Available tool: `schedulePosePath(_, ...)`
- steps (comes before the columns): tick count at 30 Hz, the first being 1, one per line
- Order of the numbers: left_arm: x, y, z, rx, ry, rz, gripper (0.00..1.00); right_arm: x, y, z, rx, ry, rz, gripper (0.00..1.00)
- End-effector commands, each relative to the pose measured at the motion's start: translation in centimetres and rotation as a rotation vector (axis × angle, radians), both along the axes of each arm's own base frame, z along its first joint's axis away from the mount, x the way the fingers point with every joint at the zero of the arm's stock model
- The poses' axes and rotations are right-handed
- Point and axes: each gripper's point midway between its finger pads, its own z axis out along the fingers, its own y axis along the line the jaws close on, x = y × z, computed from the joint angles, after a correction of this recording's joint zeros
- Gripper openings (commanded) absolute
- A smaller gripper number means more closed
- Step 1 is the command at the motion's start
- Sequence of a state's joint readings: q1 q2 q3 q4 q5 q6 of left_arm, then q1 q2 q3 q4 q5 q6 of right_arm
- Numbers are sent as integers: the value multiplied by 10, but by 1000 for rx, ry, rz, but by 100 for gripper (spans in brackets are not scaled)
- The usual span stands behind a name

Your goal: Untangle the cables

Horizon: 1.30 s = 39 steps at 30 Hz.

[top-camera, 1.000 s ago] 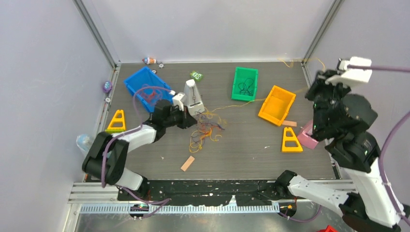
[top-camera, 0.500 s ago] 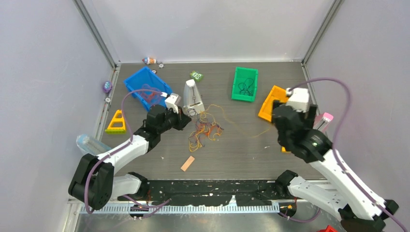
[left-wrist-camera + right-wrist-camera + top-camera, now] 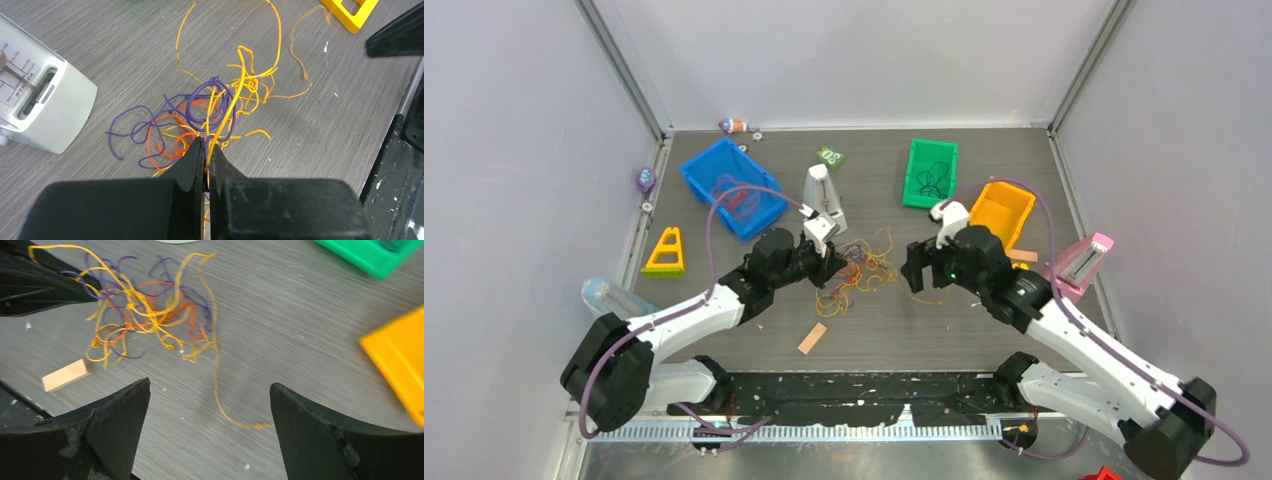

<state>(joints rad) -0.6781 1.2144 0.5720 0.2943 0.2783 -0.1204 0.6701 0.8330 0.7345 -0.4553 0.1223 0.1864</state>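
The cables (image 3: 856,268) lie as a knot of thin yellow, orange and purple wires in the middle of the table. My left gripper (image 3: 832,262) is at the knot's left side, shut on a yellow cable (image 3: 227,111) that runs up from its jaws into the tangle (image 3: 210,107). My right gripper (image 3: 914,270) hangs just right of the knot, jaws wide open and empty. In the right wrist view the tangle (image 3: 145,315) lies ahead of it. A loose yellow strand (image 3: 220,395) trails between its fingers (image 3: 117,415).
A white metronome (image 3: 824,200) stands just behind the knot. A blue bin (image 3: 769,215), green bin (image 3: 912,180) and orange bin (image 3: 1029,205) line the back. Yellow triangles (image 3: 665,252), a pink block (image 3: 1081,262) and a small tan block (image 3: 812,338) lie around.
My right arm swung down from the far right to just right of the knot and opened its jaws. My left gripper shifted right and toward me, still shut on the cable.
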Motion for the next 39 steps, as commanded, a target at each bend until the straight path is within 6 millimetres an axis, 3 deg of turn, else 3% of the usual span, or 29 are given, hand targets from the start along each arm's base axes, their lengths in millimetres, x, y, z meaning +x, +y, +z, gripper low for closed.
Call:
schedulePosePath(1,7,-2,28,-26,-105,-3,0,20,58,34,179,-77,159,95)
schedulePosePath(7,6,-4,29,-28,-114,-8,0,34,66,33,415,75,-85,95)
schedulePosePath(8,5,-4,30,-29,-114,-10,0,35,69,43,479,56,-96,94)
schedulePosePath(9,5,-4,30,-30,-115,-10,0,34,69,36,542,90,-143,93)
schedulePosePath(10,5,-5,30,-30,-115,-11,0,36,73,52,640,68,-156,91)
schedulePosePath(11,4,-5,30,-30,-115,-14,0,37,69,44,656,69,-193,89)
schedulePosePath(13,3,-6,31,-32,-116,-19,0,41,66,46,706,57,-239,86)
schedulePosePath(18,2,-7,32,-34,-119,-22,0,49,79,36,722,114,-254,82)
schedulePosePath(20,1,-6,32,-36,-123,-22,0,51,86,28,725,137,-251,75)
schedulePosePath(24,3,-4,33,-31,-129,-7,0,52,85,21,713,151,-270,45)
schedulePosePath(26,5,-1,32,-26,-132,12,0,51,67,12,653,142,-335,20)
schedulePosePath(28,9,5,31,-16,-131,58,0,52,35,7,577,97,-445,8)
schedulePosePath(30,18,17,26,13,-127,143,0,55,-12,10,494,6,-588,5)
schedulePosePath(31,24,26,24,34,-127,202,0,53,-28,22,494,-36,-621,5)
schedulePosePath(32,34,40,22,59,-133,300,0,52,-58,17,409,-73,-711,5)
schedulePosePath(33,39,52,19,80,-130,370,0,49,-80,31,405,-122,-767,5)
schedulePosePath(36,52,90,11,121,-100,587,0,27,-150,47,247,-230,-984,5)
schedulePosePath(39,58,119,1,118,-42,724,0,6,-188,71,215,-328,-1093,5)
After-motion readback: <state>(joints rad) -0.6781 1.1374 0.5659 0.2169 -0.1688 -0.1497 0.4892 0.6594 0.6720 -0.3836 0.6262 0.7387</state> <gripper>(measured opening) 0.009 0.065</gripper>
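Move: From the open right hand, the raised part of the loose yellow cable strand lies about 8 cm left and 4 cm ahead, nearly level; the tangle's middle is some 10 cm left, 4 ahead and about 13 below. The white metronome stands roughly 17 cm left and 14 ahead, the orange tray about 21 cm right and 17 ahead. From the left hand, already gripping yellow and purple cable, that strand is about 6 cm right, 2 ahead and slightly higher. Leftward and somewhat forward, about 9 cm, the right hand reaches to the raised yellow strand, rolling its left side up some 35 degrees; it shuts on the strand and sweeps back right about 18 cm, rising 4 and turning clockwise, towards the orange tray side. The left hand keeps its pinch on the tangle, nearly still, then swings left and forward towards the metronome, turning counter-clockwise. ##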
